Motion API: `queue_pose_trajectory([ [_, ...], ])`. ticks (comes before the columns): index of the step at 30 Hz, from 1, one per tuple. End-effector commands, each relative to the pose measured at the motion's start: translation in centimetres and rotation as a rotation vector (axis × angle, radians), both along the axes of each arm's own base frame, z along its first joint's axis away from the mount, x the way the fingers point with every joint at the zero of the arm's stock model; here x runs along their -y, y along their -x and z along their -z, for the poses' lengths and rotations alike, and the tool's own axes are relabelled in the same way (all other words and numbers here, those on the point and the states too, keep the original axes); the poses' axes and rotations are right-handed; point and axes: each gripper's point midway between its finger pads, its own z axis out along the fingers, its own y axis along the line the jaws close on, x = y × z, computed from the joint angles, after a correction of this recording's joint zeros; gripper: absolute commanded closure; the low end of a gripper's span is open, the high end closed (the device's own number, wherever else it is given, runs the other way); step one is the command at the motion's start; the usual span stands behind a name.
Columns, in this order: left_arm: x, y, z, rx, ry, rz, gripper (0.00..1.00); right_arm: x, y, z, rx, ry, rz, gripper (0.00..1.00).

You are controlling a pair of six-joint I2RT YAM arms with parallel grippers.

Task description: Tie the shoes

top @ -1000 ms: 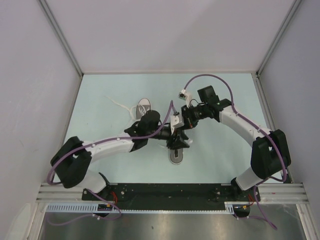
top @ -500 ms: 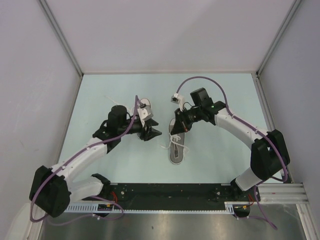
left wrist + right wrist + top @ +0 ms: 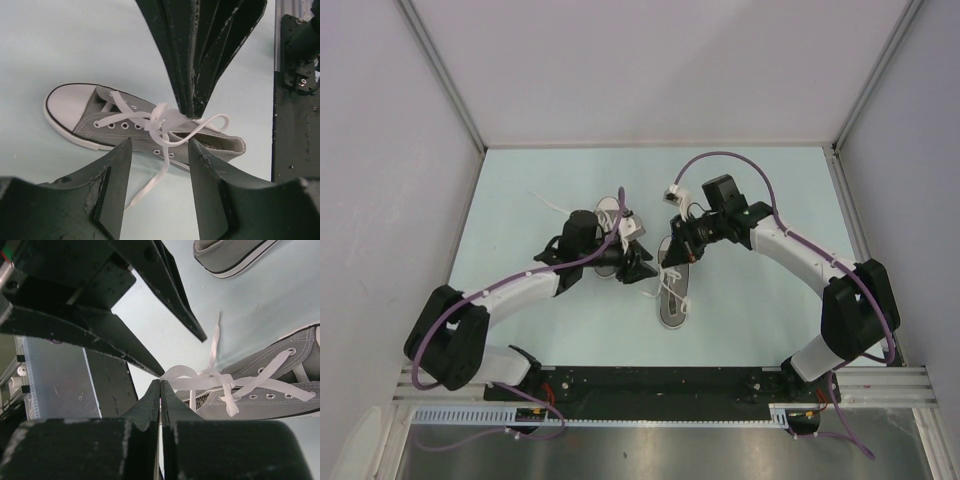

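One grey shoe (image 3: pixel 673 303) lies mid-table, white toe cap toward the back. It shows in the left wrist view (image 3: pixel 125 125) and the right wrist view (image 3: pixel 270 392), with its white laces crossed in a loose knot. My right gripper (image 3: pixel 672 256) is shut, its tips (image 3: pixel 160 385) pinching a lace loop (image 3: pixel 176 373) over the shoe's heel end. My left gripper (image 3: pixel 642 264) is open and empty just left of the shoe, its jaws (image 3: pixel 160 160) either side of a free lace end (image 3: pixel 150 185). The second shoe (image 3: pixel 608 212) lies behind my left arm, partly hidden; it also shows in the right wrist view (image 3: pixel 230 255).
A loose lace (image 3: pixel 552 206) from the second shoe trails left across the table. The black base rail (image 3: pixel 660 385) runs along the near edge. Grey walls (image 3: pixel 380 200) close in the left, right and back sides.
My left arm pulled back to the left from the shoe, then swung right again, so its open gripper is beside the shoe. My right gripper shifted slightly left and has held still since.
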Motion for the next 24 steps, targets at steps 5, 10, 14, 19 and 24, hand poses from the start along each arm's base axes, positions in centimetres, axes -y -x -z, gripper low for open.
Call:
queue_pose_trajectory([
  [5,2.9,0.0,-3.0,0.085,0.076,0.084,0.58,0.0,-0.3,-1.1,0.036,-0.034,-0.007,1.00],
  [10,2.9,0.0,-4.1,0.093,0.086,0.086,0.93,0.0,-0.1,-1.2,0.035,-0.037,-0.013,1.00],
  [14,2.4,0.7,-4.5,0.087,0.089,0.095,1.00,0.2,-0.1,-1.0,0.033,-0.029,-0.010,0.98],
  [19,1.5,0.7,-4.7,0.049,0.096,0.062,1.00,2.1,-0.6,-0.5,0.045,0.013,0.014,0.65],
  [24,1.4,0.3,-4.6,0.013,0.111,0.031,1.00,4.2,0.3,1.5,0.089,0.095,0.007,0.65],
])
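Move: About 3 cm to the left hand's right and 1 cm back is the white lace loop, which the right hand already has pinched at its own fingertips. The knot lies some 4 cm right of the left hand, 1 cm ahead and 3 below; the right-hand shoe's middle is about 5 cm right, 1 back and 6 below. The other shoe is some 10 cm left, 9 ahead and 7 below. Easing about 2 cm to the right and slightly back, the open left hand reaches the lace loop and shuts its fingers on it beside the still, closed right fingertips. It then lifts the loop some 2.5 cm, drifting a little left, while the right hand opens about a third, lets go and backs off 2.5 cm to the right, slightly down and forward. ##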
